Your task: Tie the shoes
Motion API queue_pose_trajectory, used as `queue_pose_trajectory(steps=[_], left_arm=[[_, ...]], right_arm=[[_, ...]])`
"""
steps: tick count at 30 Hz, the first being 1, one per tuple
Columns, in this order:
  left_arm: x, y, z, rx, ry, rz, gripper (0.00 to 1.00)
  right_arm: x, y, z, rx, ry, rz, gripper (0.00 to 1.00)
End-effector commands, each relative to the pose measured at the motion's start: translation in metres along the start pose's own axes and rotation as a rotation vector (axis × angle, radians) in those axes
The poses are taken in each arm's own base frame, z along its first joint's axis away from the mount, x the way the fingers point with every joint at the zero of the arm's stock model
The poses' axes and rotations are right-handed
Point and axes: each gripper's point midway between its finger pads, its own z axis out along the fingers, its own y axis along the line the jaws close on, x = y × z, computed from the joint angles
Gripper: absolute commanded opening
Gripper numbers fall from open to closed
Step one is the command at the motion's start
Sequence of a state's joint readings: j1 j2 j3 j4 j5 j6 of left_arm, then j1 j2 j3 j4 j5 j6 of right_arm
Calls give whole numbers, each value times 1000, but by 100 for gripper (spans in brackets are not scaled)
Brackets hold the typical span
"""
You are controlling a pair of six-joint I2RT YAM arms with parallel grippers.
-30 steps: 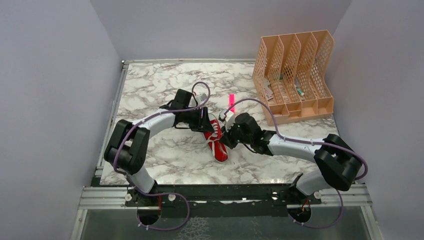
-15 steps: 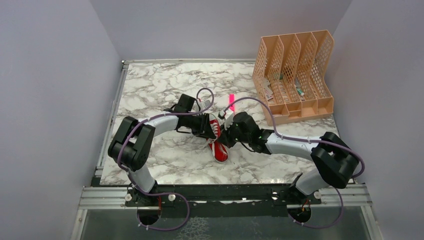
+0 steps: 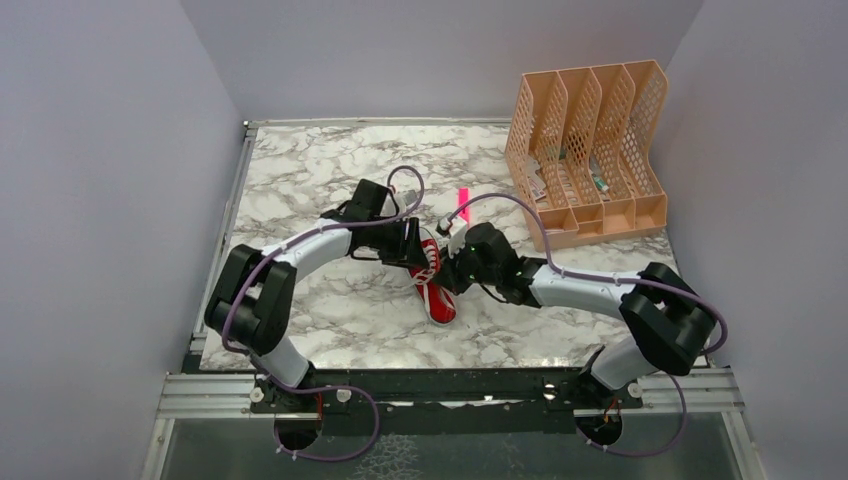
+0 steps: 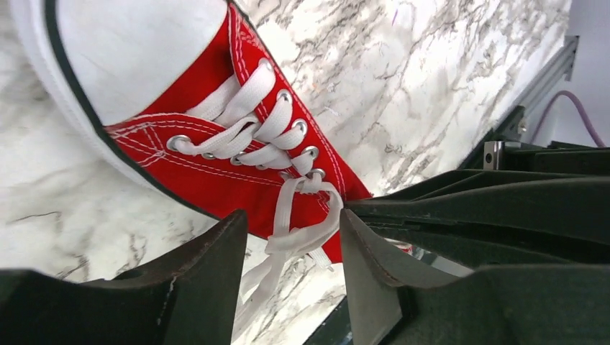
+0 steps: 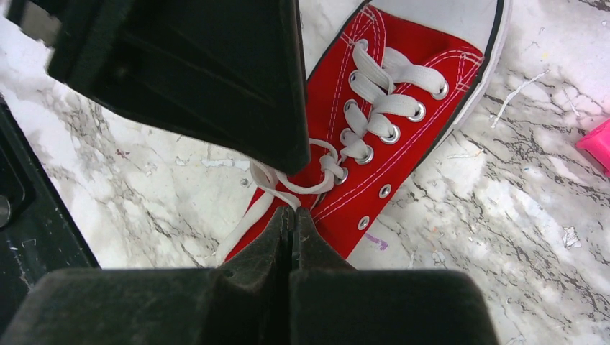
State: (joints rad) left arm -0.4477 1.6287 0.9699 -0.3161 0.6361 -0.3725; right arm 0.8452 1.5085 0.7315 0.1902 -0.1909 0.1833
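The red sneaker (image 3: 437,297) lies mid-table between both arms, white toe cap toward the back edge. My left gripper (image 3: 413,246) is open at its laced top. In the left wrist view a loose loop of white lace (image 4: 298,233) hangs between the parted fingers (image 4: 208,277) of the gripper (image 4: 293,241), beside the red canvas (image 4: 216,176). My right gripper (image 3: 455,270) comes in from the right. Its tips (image 5: 291,221) are shut on a strand of lace (image 5: 277,185) running from the knot on the shoe (image 5: 403,165). The left gripper's black body (image 5: 201,72) fills that view's upper left.
A slim pink marker (image 3: 463,205) lies just behind the shoe; its end shows at the edge (image 5: 597,144) of the right wrist view. An orange mesh file organizer (image 3: 590,150) stands at the back right. Metal rails run along the marble table's left edge (image 3: 235,200) and near edge.
The left gripper opened a little wider over the laces. The right gripper crept left toward the shoe and stayed shut.
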Motion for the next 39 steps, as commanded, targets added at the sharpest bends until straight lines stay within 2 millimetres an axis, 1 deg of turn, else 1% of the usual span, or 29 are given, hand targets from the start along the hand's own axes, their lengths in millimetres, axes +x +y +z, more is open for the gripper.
queue_pose_trajectory(steps=[1,3,4,6,8,10,13,17,20,22,26,29,32,34,37,39], left_arm=[[-25,-13,-16,-116,-118,230,52],[-20,-23,-10,-142,-103,363,50],[-17,-24,-7,-156,-89,399,48],[-9,-28,0,-117,-49,421,42],[-8,-26,2,-116,-40,436,37],[-11,-22,3,-146,-73,468,37],[-14,-22,1,-165,-97,511,41],[-4,-27,7,-110,-56,541,43],[4,-30,9,-72,-35,540,40],[4,-31,6,-74,-45,544,38],[6,-29,2,-85,-58,550,38],[11,-21,5,-102,-40,544,38],[11,-17,10,-111,-29,548,36],[8,-16,12,-113,-29,549,33],[3,-17,14,-121,-35,548,22],[1,-19,13,-117,-39,543,18]], right_arm=[[-5,0,-5,16,-28,2,1],[-6,-2,-6,22,-30,1,1],[-7,-2,-6,24,-32,0,1],[-8,-2,-7,29,-35,1,1],[-8,-2,-9,31,-38,4,1],[-8,-2,-9,30,-39,11,1],[-9,0,-9,22,-33,14,1],[-7,0,-10,25,-29,16,1],[-8,0,-11,27,-33,15,1],[-8,-1,-11,28,-31,17,1],[-8,0,-12,28,-31,23,1],[-9,0,-12,27,-31,20,1],[-11,0,-11,27,-31,12,1],[-11,0,-11,29,-31,12,1],[-11,0,-10,29,-31,20,1],[-10,0,-9,32,-32,39,1]])
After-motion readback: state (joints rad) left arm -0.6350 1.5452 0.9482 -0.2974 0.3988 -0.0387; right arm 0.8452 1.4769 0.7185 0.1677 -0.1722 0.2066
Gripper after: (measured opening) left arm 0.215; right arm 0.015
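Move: The lace loop beside the knot lies about 2 cm to the left gripper's right and 1 cm back, some 2 cm below its half-open fingertips. The shoe's toe cap is roughly 7 cm ahead, about level sideways, and 5 cm lower; the pink block is about 11 cm ahead, 8 cm right and 7 cm lower. From the right gripper, that loop lies about 2 cm ahead and 1 cm left, some 2 cm below. Lift the left gripper a good 2 cm and carry it some 2.5 cm to the right over the lace loop, turning the wrist about 30 degrees so the fingers swing steeper. Then sink back down and ease about 1 cm back, closing the fingers well over halfway around the lace by the knot. Keep the right gripper still and shut on its lace. ##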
